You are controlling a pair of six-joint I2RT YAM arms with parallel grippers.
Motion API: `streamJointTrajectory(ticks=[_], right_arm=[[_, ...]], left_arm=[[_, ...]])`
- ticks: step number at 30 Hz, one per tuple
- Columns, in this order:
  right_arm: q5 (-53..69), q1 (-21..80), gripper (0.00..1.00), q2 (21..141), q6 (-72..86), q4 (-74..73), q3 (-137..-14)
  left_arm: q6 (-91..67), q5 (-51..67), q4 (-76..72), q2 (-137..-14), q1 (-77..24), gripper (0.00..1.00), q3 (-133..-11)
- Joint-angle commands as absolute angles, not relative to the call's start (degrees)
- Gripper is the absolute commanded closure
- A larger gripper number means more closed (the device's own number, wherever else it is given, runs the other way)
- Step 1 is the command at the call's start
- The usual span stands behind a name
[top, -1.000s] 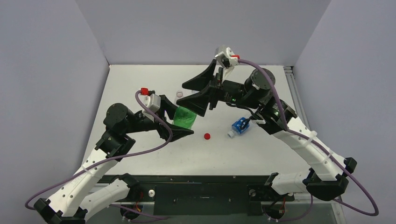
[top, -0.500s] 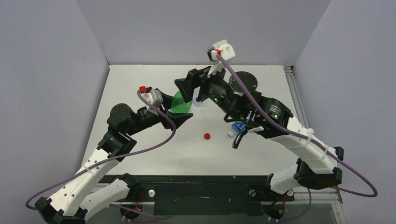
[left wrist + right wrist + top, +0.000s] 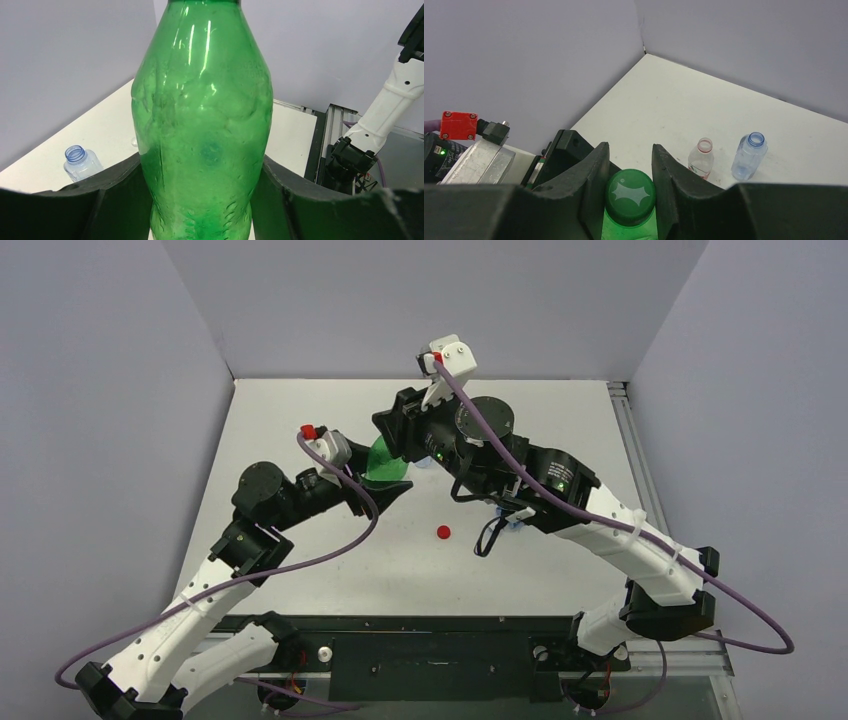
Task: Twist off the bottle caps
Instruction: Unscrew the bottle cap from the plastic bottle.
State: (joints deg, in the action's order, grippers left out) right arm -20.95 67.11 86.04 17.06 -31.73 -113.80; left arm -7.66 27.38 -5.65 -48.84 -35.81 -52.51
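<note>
The all-green bottle [image 3: 205,125] stands upright between my left gripper's [image 3: 202,167] black fingers, which are shut on its lower body; from above it shows as a green patch [image 3: 383,460]. Its green cap [image 3: 630,192] sits on the neck, and my right gripper [image 3: 630,150] is shut on it from the side, one finger pressed to each side. In the top view the right gripper [image 3: 397,432] is behind and to the right of the left gripper [image 3: 378,478]. A loose red cap [image 3: 443,532] lies on the table in front of them.
Two uncapped clear bottles stand at the back of the white table [image 3: 300,420], one with a red neck ring [image 3: 701,159] and one with a blue neck [image 3: 750,155]. The blue-necked one [image 3: 80,161] also appears left of the green bottle. Grey walls enclose the table.
My right arm swung left to the green bottle, and its jaws closed on the cap. The left gripper kept its hold and tipped the bottle more upright.
</note>
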Motion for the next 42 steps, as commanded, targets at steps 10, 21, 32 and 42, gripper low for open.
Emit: streamJointTrajectory(ticks=[10, 21, 32, 42], right_arm=[[21.0, 58.3, 1.00, 74.1, 15.8, -12.1, -99.5], [58.4, 51.6, 1.00, 72.9, 22.3, 5.6, -93.9], [28.1, 49.3, 0.31, 71.2, 16.2, -9.5, -97.1], [-15.7, 62.4, 0.17, 80.2, 12.9, -33.3, -115.5]], left_arm=[[-18.7, 42.1, -13.2, -48.2, -35.8, 0.98, -54.3], [-25.2, 56.1, -15.8, -48.4, -37.8, 1.00, -57.2], [-19.8, 51.7, -12.5, -47.6, -38.1, 1.00, -56.9], [-4.0, 25.8, -9.5, -48.5, -38.1, 0.98, -54.4]])
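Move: The right gripper is already pinching the green bottle's cap, right at its fingertips. The cap lies about 10 cm above the left gripper, roughly 1 cm ahead, as the left keeps hold of the bottle body. Down on the table, from the right hand, the red-label bottle stands some 21 cm ahead, 6 cm left; the opened clear bottle about 25 cm ahead, 2 cm right; the loose red cap roughly 7 cm ahead, 8 cm right. Keep the cap pinched and twist the right gripper counter-clockwise some 55 degrees, swinging about 11 cm back and slightly up, while the left keeps gripping the bottle, travels back 10 cm and turns clockwise 30 degrees. Then open the right fingers wide off the cap and swing forward, turning back clockwise and rising; bring the left halfway back forward, counter-clockwise. ##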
